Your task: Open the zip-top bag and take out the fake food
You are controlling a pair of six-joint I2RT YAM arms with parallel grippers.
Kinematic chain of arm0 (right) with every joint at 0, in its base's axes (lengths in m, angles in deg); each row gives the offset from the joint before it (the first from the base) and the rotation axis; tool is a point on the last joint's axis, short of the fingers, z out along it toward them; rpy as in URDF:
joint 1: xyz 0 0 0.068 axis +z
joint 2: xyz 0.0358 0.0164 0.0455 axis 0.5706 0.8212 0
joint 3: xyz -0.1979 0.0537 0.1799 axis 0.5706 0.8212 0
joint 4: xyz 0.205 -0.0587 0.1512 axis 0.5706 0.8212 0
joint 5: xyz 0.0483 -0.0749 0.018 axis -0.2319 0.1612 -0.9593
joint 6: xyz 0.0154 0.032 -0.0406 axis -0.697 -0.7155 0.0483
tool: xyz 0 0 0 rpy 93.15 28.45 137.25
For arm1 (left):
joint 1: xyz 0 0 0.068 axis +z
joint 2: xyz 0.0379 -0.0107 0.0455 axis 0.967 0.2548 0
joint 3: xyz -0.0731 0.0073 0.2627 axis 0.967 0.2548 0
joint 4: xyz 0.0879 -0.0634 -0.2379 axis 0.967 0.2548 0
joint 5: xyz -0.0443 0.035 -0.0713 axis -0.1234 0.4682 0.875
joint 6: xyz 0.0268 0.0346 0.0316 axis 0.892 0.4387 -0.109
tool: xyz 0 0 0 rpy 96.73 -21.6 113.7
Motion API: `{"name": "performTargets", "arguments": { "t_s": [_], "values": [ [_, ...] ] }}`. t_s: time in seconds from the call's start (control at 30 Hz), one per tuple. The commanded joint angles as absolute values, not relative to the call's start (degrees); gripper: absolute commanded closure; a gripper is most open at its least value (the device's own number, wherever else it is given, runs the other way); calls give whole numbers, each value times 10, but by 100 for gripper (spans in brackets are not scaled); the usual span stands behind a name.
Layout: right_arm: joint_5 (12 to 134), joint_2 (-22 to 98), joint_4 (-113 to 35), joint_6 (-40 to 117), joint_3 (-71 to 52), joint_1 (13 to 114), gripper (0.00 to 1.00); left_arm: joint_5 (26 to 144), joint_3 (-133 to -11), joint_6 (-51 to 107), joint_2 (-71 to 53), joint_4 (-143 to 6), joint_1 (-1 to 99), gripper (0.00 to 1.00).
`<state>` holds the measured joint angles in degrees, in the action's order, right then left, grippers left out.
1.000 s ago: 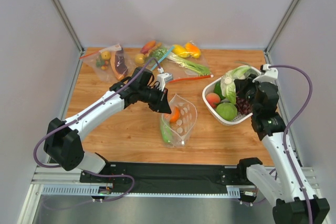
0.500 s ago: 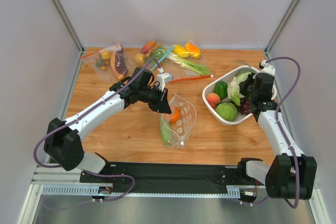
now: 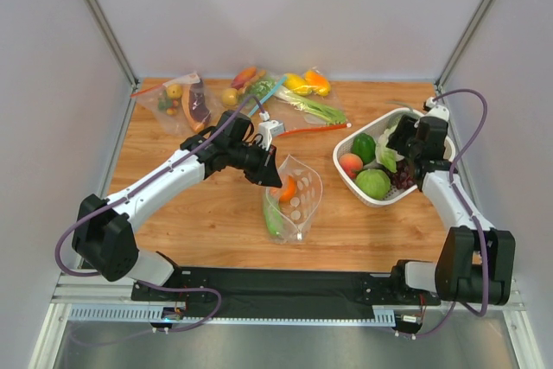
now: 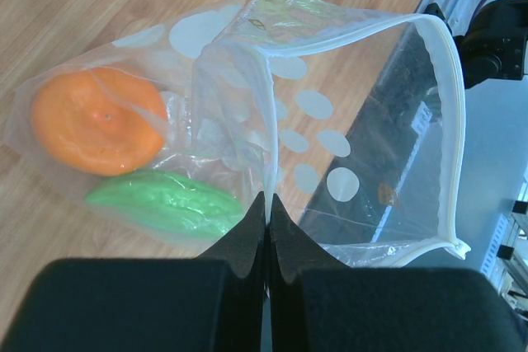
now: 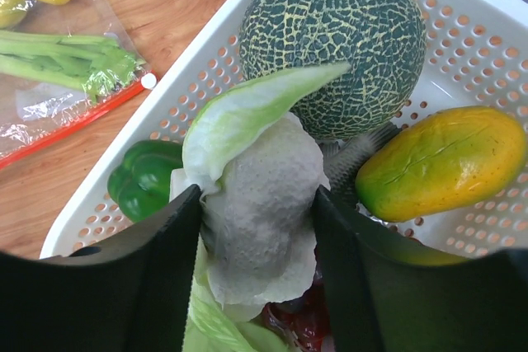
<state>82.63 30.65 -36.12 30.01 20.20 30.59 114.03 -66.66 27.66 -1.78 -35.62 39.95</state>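
Observation:
The zip-top bag [image 3: 298,196], clear with pale dots and a whitish zip strip, lies open at mid-table. My left gripper [image 3: 275,181] is shut on its upper edge; in the left wrist view the film is pinched between the closed fingers [image 4: 268,204]. Inside the bag [image 4: 330,138] lie the round orange [image 4: 97,121] and the glossy green piece [image 4: 165,204]. My right gripper [image 5: 257,194] stands open over the white basket [image 3: 346,140]. The white cauliflower with green leaves [image 5: 264,204] sits between its fingers, resting on the food in the basket.
The basket [image 5: 206,47] also holds a netted dark green melon [image 5: 338,35], a green pepper [image 5: 144,179], a yellow-orange fruit [image 5: 441,162] and dark grapes. Other filled bags [image 3: 186,101] [image 3: 302,97] lie along the table's back edge.
The right arm has lowered the cauliflower into the basket and its jaws have widened around it. The left arm and the bag have not moved.

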Motion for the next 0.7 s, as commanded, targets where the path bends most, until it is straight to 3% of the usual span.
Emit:
{"name": "performTargets", "arguments": {
  "t_s": [0.0, 0.07, 0.13, 0.67],
  "values": [
    [791, 289, -363, 304, 194, 308, 36, 1147, -684, 288, -26, -356, 396, 100],
    [780, 268, -358, 305, 191, 308, 21, 1149, -685, 288, -27, -356, 396, 100],
    [774, 245, -338, 307, 185, 308, 14, 1149, -685, 288, -28, -356, 396, 100],
    [753, 49, -288, 273, 155, 309, 13, 1146, -687, 292, -33, -352, 396, 100]
  ]
}}
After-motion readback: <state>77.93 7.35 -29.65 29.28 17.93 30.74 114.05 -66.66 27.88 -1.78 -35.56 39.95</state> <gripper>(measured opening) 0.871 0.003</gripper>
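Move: The leafy white cauliflower sits between my right hand's barely parted fingers, its middle about 2 cm below them. The melon is roughly 7 cm ahead and 5 cm right, the green pepper 9 cm left and level with the hand, the grapes 8 cm back and 2 cm right. The bag's orange food waits some 34 cm left, 13 cm back. From my left hand the cauliflower lies about 34 cm right, 15 cm ahead. I spread my right fingers wide, letting go of the cauliflower in the basket. I lift the hand, slowly at first and then quickly, about 13 cm up and 5 cm back, away from the cauliflower, while the wrist tips the fingertips up some 20 degrees. My left hand stays still, keeping the open bag's rim pinched. ##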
